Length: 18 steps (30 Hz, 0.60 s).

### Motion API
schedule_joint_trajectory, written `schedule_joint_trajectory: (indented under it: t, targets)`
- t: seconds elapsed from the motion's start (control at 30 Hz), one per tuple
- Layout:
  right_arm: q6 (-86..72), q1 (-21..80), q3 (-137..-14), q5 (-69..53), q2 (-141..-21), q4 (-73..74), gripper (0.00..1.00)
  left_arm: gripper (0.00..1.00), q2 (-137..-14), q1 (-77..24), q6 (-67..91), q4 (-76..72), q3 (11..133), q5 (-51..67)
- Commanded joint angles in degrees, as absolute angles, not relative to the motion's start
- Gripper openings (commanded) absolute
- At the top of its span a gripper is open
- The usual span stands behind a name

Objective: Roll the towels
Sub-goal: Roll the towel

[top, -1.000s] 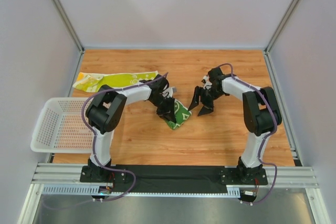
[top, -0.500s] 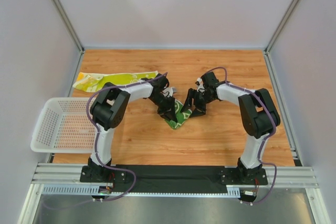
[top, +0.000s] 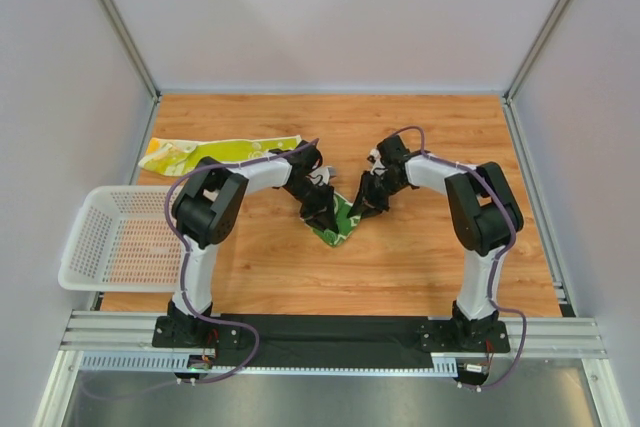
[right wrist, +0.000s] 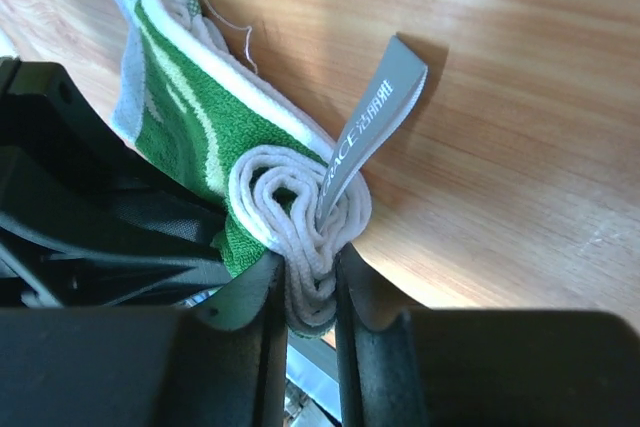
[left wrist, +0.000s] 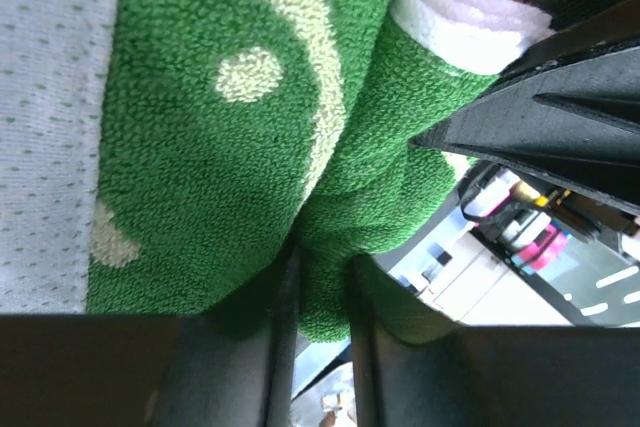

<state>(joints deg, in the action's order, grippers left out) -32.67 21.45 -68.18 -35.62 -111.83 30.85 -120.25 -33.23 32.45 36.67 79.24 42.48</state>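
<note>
The dark green towel (top: 340,220) is rolled up at the middle of the table. My left gripper (top: 318,207) is shut on its left end; green terry (left wrist: 240,137) fills the left wrist view, pinched between my jaws. My right gripper (top: 362,203) is shut on the right end, where the white spiral of the roll (right wrist: 300,207) and a grey label tab (right wrist: 375,117) show. The lime-yellow towel (top: 220,154) lies loose and long at the far left.
A white mesh basket (top: 112,239) hangs over the table's left edge. Bare wood lies in front of the roll and to the right. White walls close the back and sides.
My right gripper has moved left from beside the roll and closed on its right end. The left gripper has stayed on the roll.
</note>
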Motion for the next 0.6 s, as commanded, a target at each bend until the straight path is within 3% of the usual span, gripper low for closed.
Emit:
schedule_joint_trajectory:
  t: [0.0, 0.23, 0.57]
  targets:
    - [-30.2, 22.2, -72.2, -31.7, -113.7, 34.8, 0.13, 0.32, -118.6, -33.2, 30.9, 37.5, 78.7, 34.7]
    - [-28.6, 22.2, -76.7, -29.5, -116.5, 42.1, 0.12, 0.51, -114.8, -33.5, 27.7, 41.1, 79.3, 24.9]
    - [-28.1, 22.6, -79.9, -29.2, -117.2, 46.3, 0.11, 0.47, -106.1, -37.5, 23.6, 44.8, 81.2, 1.8]
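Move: At the fingers of both hands lies the green towel, half rolled and still held by each: its middle is about 3 cm ahead and 2 cm right of the left hand, a centimetre below, and some 5 cm left and 1 cm back of the right. Counted from the left hand, the yellow towel's middle lies roughly 18 cm ahead and 23 cm left, and the basket's about 41 cm left and 2 cm back. Opening its fingers, the left hand lets go of the green towel and draws off about 4 cm left and half that forward, rising a little at the end, while its wrist swings nearly 30 degrees to point the fingers more steeply down. The right hand keeps its pinch on the rolled end and barely moves, turning slightly. ##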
